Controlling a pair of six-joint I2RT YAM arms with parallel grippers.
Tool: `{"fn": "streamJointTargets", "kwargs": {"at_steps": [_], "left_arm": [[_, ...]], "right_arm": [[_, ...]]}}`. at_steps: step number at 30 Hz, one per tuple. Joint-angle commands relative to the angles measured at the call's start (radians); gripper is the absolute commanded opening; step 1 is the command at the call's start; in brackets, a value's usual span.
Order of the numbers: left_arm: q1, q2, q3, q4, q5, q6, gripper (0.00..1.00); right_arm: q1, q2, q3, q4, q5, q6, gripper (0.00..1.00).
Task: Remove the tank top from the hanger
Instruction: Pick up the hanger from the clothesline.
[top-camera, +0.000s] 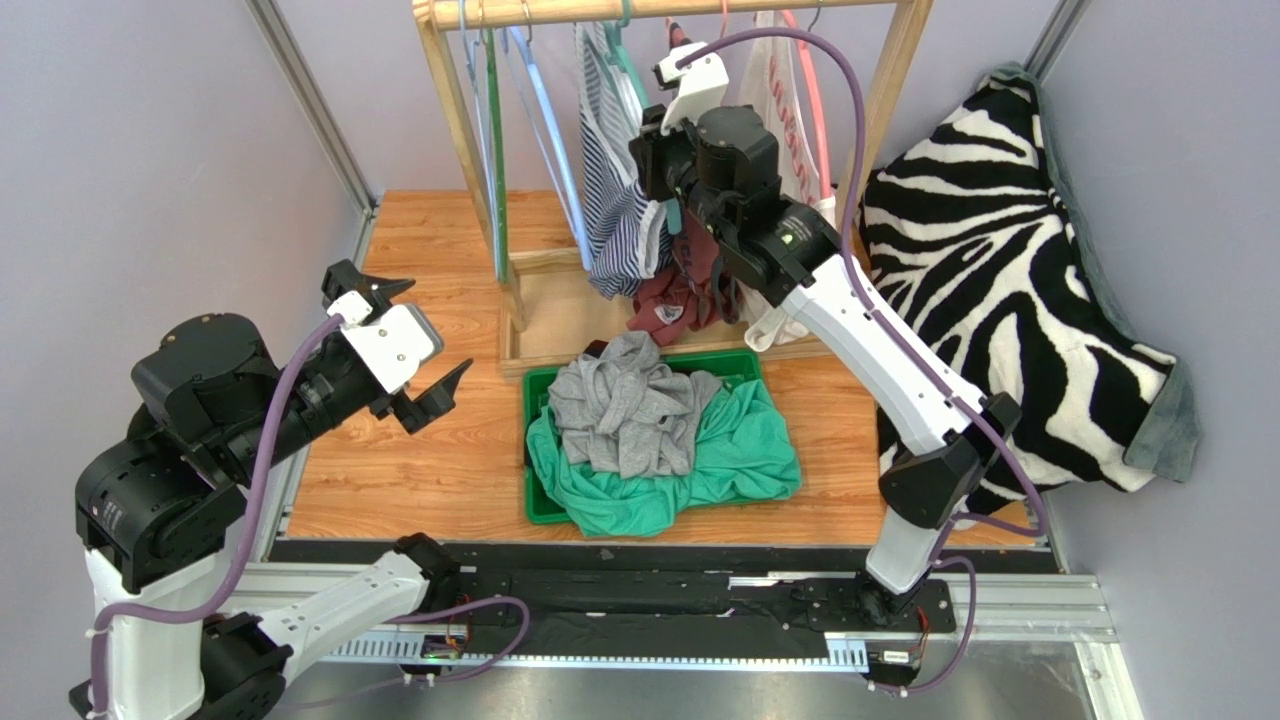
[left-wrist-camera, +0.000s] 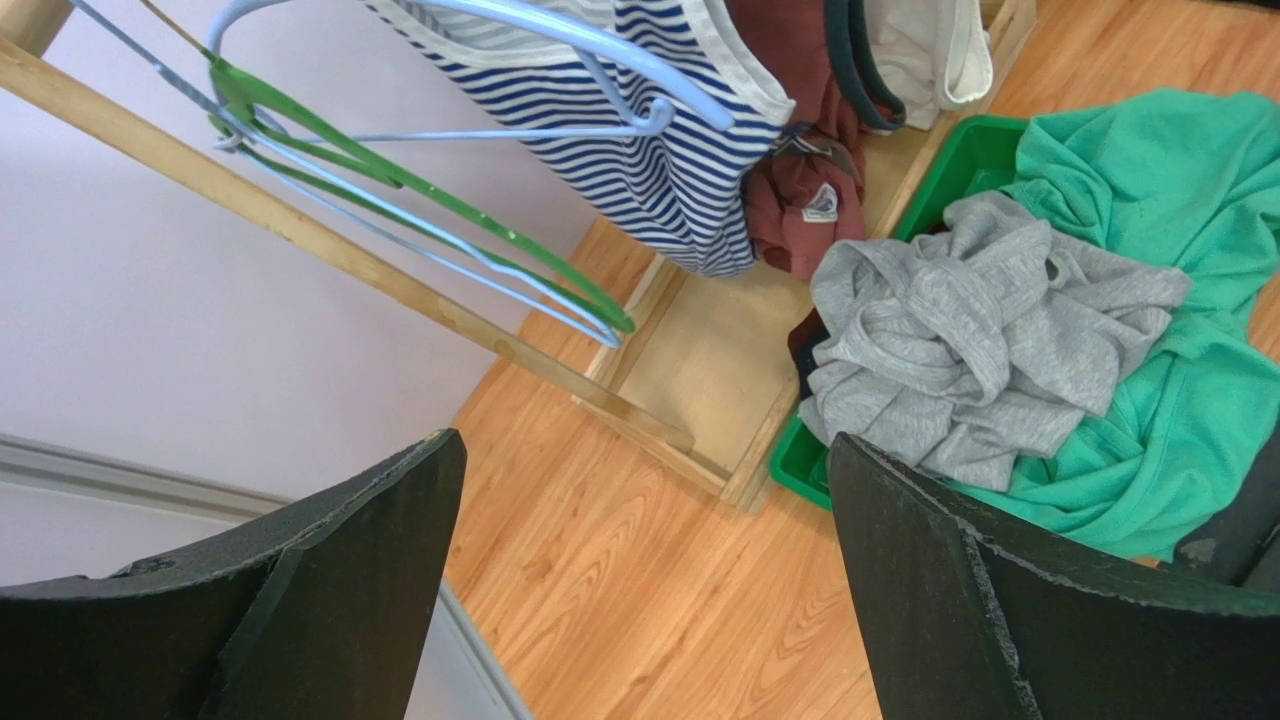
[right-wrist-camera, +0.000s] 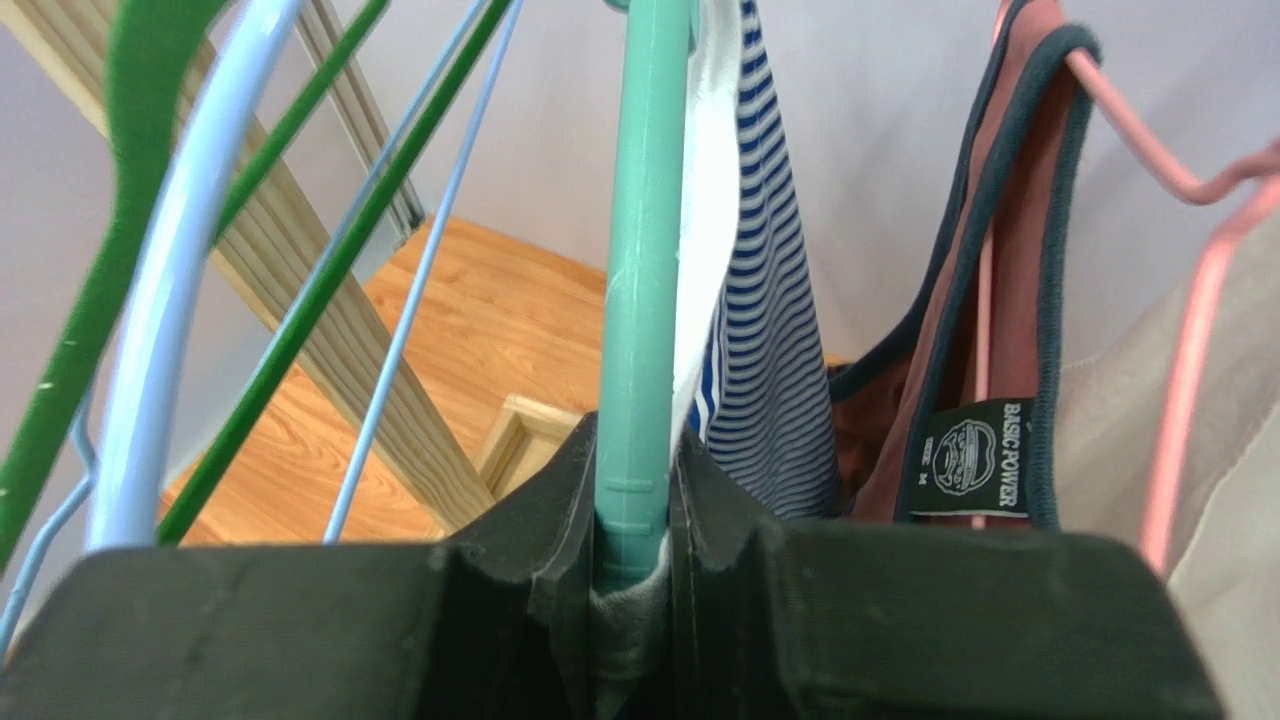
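Note:
A blue-and-white striped tank top (top-camera: 613, 195) (left-wrist-camera: 631, 135) (right-wrist-camera: 766, 345) hangs on a teal hanger (right-wrist-camera: 643, 270) (top-camera: 637, 78) from the wooden rack's rail. My right gripper (right-wrist-camera: 634, 518) (top-camera: 664, 162) is up at the rack, shut on the lower end of the teal hanger's arm. A bit of the top's pale edge is pinched beside it. My left gripper (left-wrist-camera: 643, 450) (top-camera: 433, 333) hovers open over the wooden table to the left of the rack, with nothing between its fingers.
A maroon tank top (right-wrist-camera: 962, 300) on a pink hanger (right-wrist-camera: 1187, 345) hangs just right of the striped one. Empty blue (right-wrist-camera: 166, 300) and green hangers (left-wrist-camera: 421, 225) hang left. A green bin (top-camera: 535, 405) holds grey and green clothes. A zebra blanket (top-camera: 1007, 270) lies right.

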Motion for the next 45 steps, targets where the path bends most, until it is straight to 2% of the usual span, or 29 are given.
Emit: {"fn": "streamJointTargets", "kwargs": {"at_steps": [1, 7, 9, 16, 20, 24, 30, 36, 45], "left_arm": [[0.005, -0.010, -0.011, 0.016, -0.004, -0.012, 0.99], [0.005, -0.018, -0.014, 0.016, -0.004, -0.015, 0.99], [0.005, -0.016, -0.017, 0.019, -0.004, -0.013, 0.99], [0.005, -0.021, -0.014, 0.019, -0.006, -0.015, 0.99], [0.005, -0.013, -0.005, 0.023, -0.001, -0.021, 0.99], [0.005, -0.003, 0.003, 0.034, -0.001, -0.028, 0.99], [0.006, 0.017, 0.005, 0.054, -0.023, -0.051, 0.99], [0.005, 0.040, -0.024, 0.077, -0.012, -0.079, 0.99], [0.005, 0.007, -0.040, 0.074, 0.092, -0.033, 0.99]], "right_arm": [[-0.002, -0.157, -0.078, 0.327, 0.007, -0.018, 0.00], [-0.002, -0.263, -0.273, 0.422, -0.027, 0.022, 0.00], [-0.002, -0.275, -0.291, 0.409, -0.042, 0.035, 0.00], [0.026, -0.370, -0.360, 0.180, -0.085, 0.051, 0.00], [0.047, -0.421, -0.353, -0.053, -0.117, 0.049, 0.00], [0.111, -0.496, -0.374, -0.141, -0.096, 0.016, 0.00], [0.155, -0.649, -0.276, -0.216, -0.068, 0.005, 0.00], [0.158, -0.786, -0.167, -0.201, -0.188, 0.003, 0.00], [0.158, -0.803, -0.104, -0.224, -0.255, -0.049, 0.00]]}}
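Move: My right hand already pinches the near end of the teal hanger. The hanger's middle is about 12 cm ahead and 5 cm above, and the clothesline some 14 cm ahead and 15 cm above. The striped tank top hangs roughly 10 cm ahead, 3 cm left and 12 cm below. The light blue hanger is about 9 cm left and 8 cm ahead. From my left hand, the teal hanger's middle is roughly 35 cm forward, 22 cm right, near level. Keeping the teal hanger pinched, I ease my right hand up and back a little, then draw it back away from the clothesline, sweeping right and climbing late: about 30 cm back, nearly 20 right and 20 up. The fingers tip up and swing left, some 20 degrees each. Late on, my open left hand edges forward, right and down, under 3 cm. ##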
